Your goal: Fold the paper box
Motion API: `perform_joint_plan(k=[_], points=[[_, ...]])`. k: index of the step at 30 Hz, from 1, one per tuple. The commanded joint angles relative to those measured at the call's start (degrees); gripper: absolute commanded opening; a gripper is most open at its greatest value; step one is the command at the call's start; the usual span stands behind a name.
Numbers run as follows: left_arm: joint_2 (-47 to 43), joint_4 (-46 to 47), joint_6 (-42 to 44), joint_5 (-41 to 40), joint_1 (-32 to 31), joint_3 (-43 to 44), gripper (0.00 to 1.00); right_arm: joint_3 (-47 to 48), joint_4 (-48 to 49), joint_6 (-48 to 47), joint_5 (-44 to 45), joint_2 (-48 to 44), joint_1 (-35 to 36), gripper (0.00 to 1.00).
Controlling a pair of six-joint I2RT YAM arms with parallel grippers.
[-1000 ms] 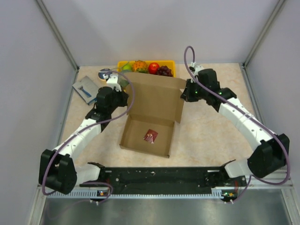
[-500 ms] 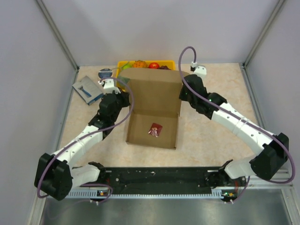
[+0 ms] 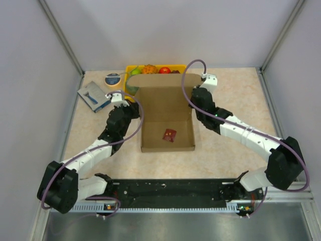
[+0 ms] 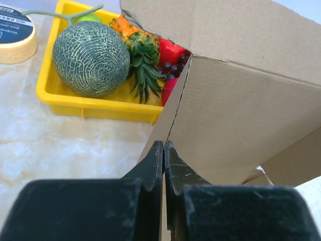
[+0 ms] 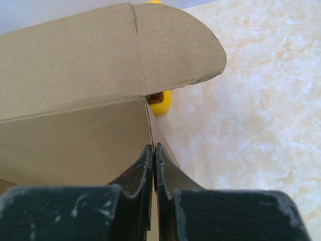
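The paper box (image 3: 155, 139), brown cardboard, sits in the middle of the table as a shallow tray with its lid flap (image 3: 163, 103) standing up at the back. A small red item (image 3: 169, 134) lies inside. My left gripper (image 3: 136, 108) is shut on the left edge of the raised lid. In the left wrist view the lid's edge (image 4: 175, 108) runs into the closed fingertips (image 4: 164, 145). My right gripper (image 3: 193, 106) pinches the lid's right edge the same way. In the right wrist view its tips (image 5: 153, 148) meet on the cardboard (image 5: 75, 140), under the rounded lid ear (image 5: 175, 45).
A yellow fruit tray (image 3: 131, 69) stands right behind the lid, with a melon (image 4: 90, 57) and a pineapple (image 4: 143, 55) in it. A tape roll (image 3: 113, 79) and a blue-and-grey packet (image 3: 93, 95) lie at the back left. Walls close in both sides.
The box was skewed and is now square to the table, shifted slightly right. The right gripper moved with it, and the lid flap stands more upright.
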Motion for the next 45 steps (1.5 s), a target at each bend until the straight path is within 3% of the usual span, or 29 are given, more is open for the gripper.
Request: perform_joint_plan(k=[1, 5, 11, 20, 32, 43, 45], points=[[-0.95, 5.95, 0.75, 0.78, -1.66, -1.33, 0.0, -3.97, 12.03, -1.76, 0.51, -3.32, 2.35, 0.0], [-1.75, 2.19, -3.79, -3.88, -2.89, -1.25, 0.0, -7.67, 16.42, -3.17, 2.35, -4.46, 4.2, 0.0], [-2.45, 1.29, -3.19, -10.64, -7.55, -2.9, 0.0, -10.48, 20.29, -5.01, 5.16, -5.69, 7.62, 0.0], [-2.1, -0.56, -5.83, -17.94, -13.09, -5.8, 0.0, -19.44, 25.75, -4.06, 2.89, -11.49, 9.3, 0.0], [-7.98, -0.82, -11.28, -20.05, -15.46, -14.25, 0.0, -30.26, 30.05, -3.26, 6.13, -17.03, 13.95, 0.0], [-12.73, -0.91, -13.93, -20.41, -17.04, -22.41, 0.0, -36.24, 23.39, 2.17, 9.65, -23.17, 20.54, 0.0], [-13.26, -0.47, -13.92, -20.58, -17.22, -23.48, 0.0, -35.02, 17.7, 4.98, 8.51, -24.58, 20.98, 0.14]])
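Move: With both my hands I already have the raised lid by its side flaps; the open tray it is meant to cover lies below and nearer me. Tray centre: about 8 cm back, 14 to the right and 14 below my left hand; about 11 back, 10 to the left and 15 below my right. The red packet lies on its floor at about the same spot. The yellow fruit crate is some 15 cm ahead and 9 right of my left hand. I swing the lid over towards the tray with both hands, keeping my shut fingers on the edges of its side flaps. My right hand draws back about 11 cm and sinks some 5, a little at first and then steeper, its fingers tipping up about 10 degrees; my left comes back about 8 cm while sinking nearly as far. ##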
